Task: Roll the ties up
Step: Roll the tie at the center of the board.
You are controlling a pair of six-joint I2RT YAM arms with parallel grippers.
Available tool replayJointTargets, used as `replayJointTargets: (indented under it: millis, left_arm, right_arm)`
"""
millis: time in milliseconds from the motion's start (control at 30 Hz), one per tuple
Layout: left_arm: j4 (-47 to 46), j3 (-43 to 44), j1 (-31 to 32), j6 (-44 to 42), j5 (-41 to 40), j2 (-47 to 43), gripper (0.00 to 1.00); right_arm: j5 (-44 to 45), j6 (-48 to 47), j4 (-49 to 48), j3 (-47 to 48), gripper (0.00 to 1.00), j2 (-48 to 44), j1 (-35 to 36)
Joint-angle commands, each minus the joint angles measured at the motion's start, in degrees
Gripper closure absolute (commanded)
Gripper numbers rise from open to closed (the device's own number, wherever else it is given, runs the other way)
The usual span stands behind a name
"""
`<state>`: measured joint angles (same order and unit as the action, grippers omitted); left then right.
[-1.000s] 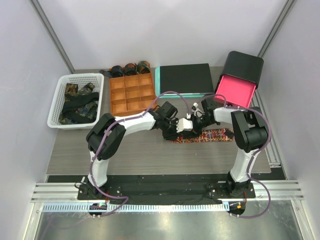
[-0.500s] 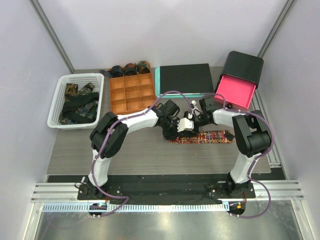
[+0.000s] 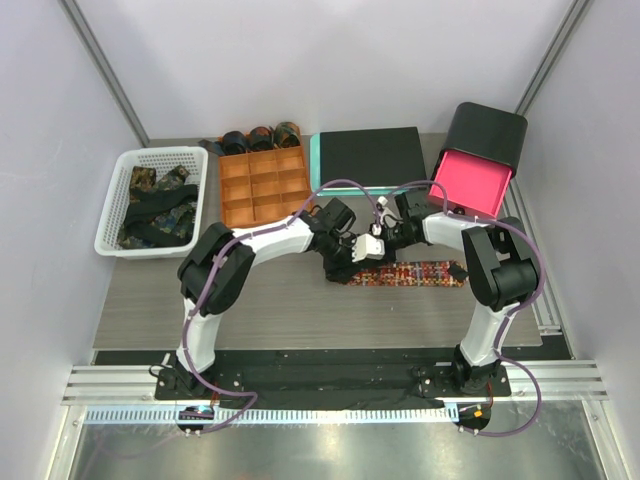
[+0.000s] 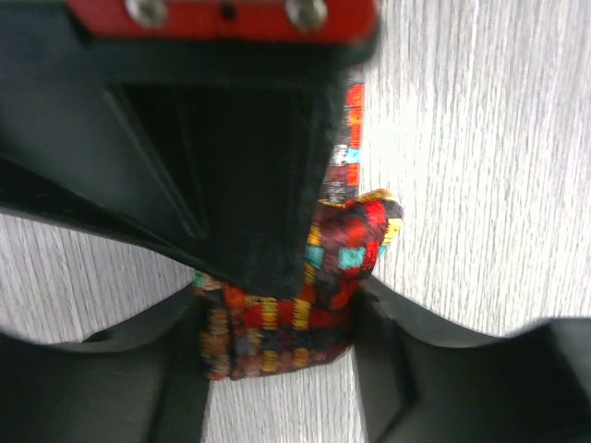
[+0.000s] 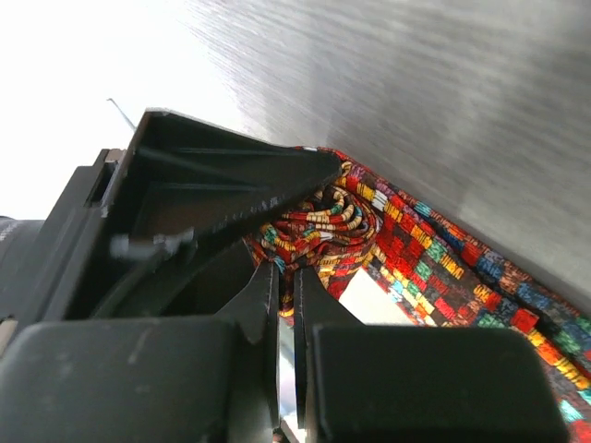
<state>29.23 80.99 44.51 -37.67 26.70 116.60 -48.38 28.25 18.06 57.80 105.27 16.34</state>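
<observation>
The red-orange check tie lies flat across the table's middle, and its left end is wound into a small coil. In the left wrist view that coil fills the gap of my left gripper, touching both fingers. My right gripper comes in from the right, shut with an edge of the coil pinched at its tips. Seen from above, my left gripper and right gripper meet over the coil and hide most of it. Three dark rolled ties stand behind the orange tray.
A white basket at the left holds loose dark ties. The orange compartment tray sits behind the left arm. Beside it is a black pad on a teal mat, and a tilted black bin with a pink inside at back right.
My right gripper closed on the coil's edge. My right gripper shifted slightly left and back with the coil. The flat part of the tie barely moved.
</observation>
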Motion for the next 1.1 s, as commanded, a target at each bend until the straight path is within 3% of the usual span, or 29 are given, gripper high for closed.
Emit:
replayJointTargets:
  millis: [0, 333, 633, 700, 833, 1067]
  left_arm:
    - [4.0, -2.1, -2.3, 0.7, 1.8, -0.2, 0.39]
    - [-5.1, -6.2, -4.8, 6.0, 7.8, -6.6, 0.27]
    - [-16.1, -7.5, -5.0, 14.8, 10.4, -5.3, 0.22]
    - [-18.8, -7.2, -4.9, 16.8, 11.3, -4.3, 0.16]
    - [-21.6, -7.1, -4.3, 16.9, 11.9, -3.1, 0.09]
    - [-22.6, -7.3, -2.0, 13.4, 10.2, -1.5, 0.1]
  right_arm:
    - [3.9, -7.8, 0.0, 1.9, 0.99, 0.0, -0.2]
    - [6.6, -10.4, -0.3, -1.8, 0.99, 4.1, -3.5]
    - [7.9, -14.2, -0.1, -3.1, 0.99, 4.7, -5.4]
    - [9.0, -15.5, 0.6, -3.4, 0.99, 4.6, -5.7]
    - [10.7, -16.4, 0.8, -3.5, 0.99, 4.8, -6.2]
    - [13.2, -17.5, 2.0, -2.7, 0.99, 6.5, -6.7]
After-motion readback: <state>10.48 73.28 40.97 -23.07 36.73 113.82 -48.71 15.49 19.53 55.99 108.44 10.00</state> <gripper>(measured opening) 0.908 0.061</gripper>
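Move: The rolled part of the tie sits practically between the left hand's half-open fingers, about 1 cm right of that hand point and 1 cm below. From the right hand, whose shut fingers pinch its upper right edge, its middle is some 2 cm left and 2 cm below. The flat rest of the tie centres about 12 cm right, 2 cm back and 4 cm below the right hand; the pink drawer stands about 20 cm right and 18 cm ahead of that hand. The tie roll, still pinched at its edge by the right hand's shut fingers, is drawn right along the flat strip and down towards the table, about 4 cm across and 3 cm down. The left fingers open wide and come free: that hand backs off left about 2 cm, then reverses some 4.5 cm to the right after the roll, rising 2 cm and tipping its fingers some 15 degrees shallower. ##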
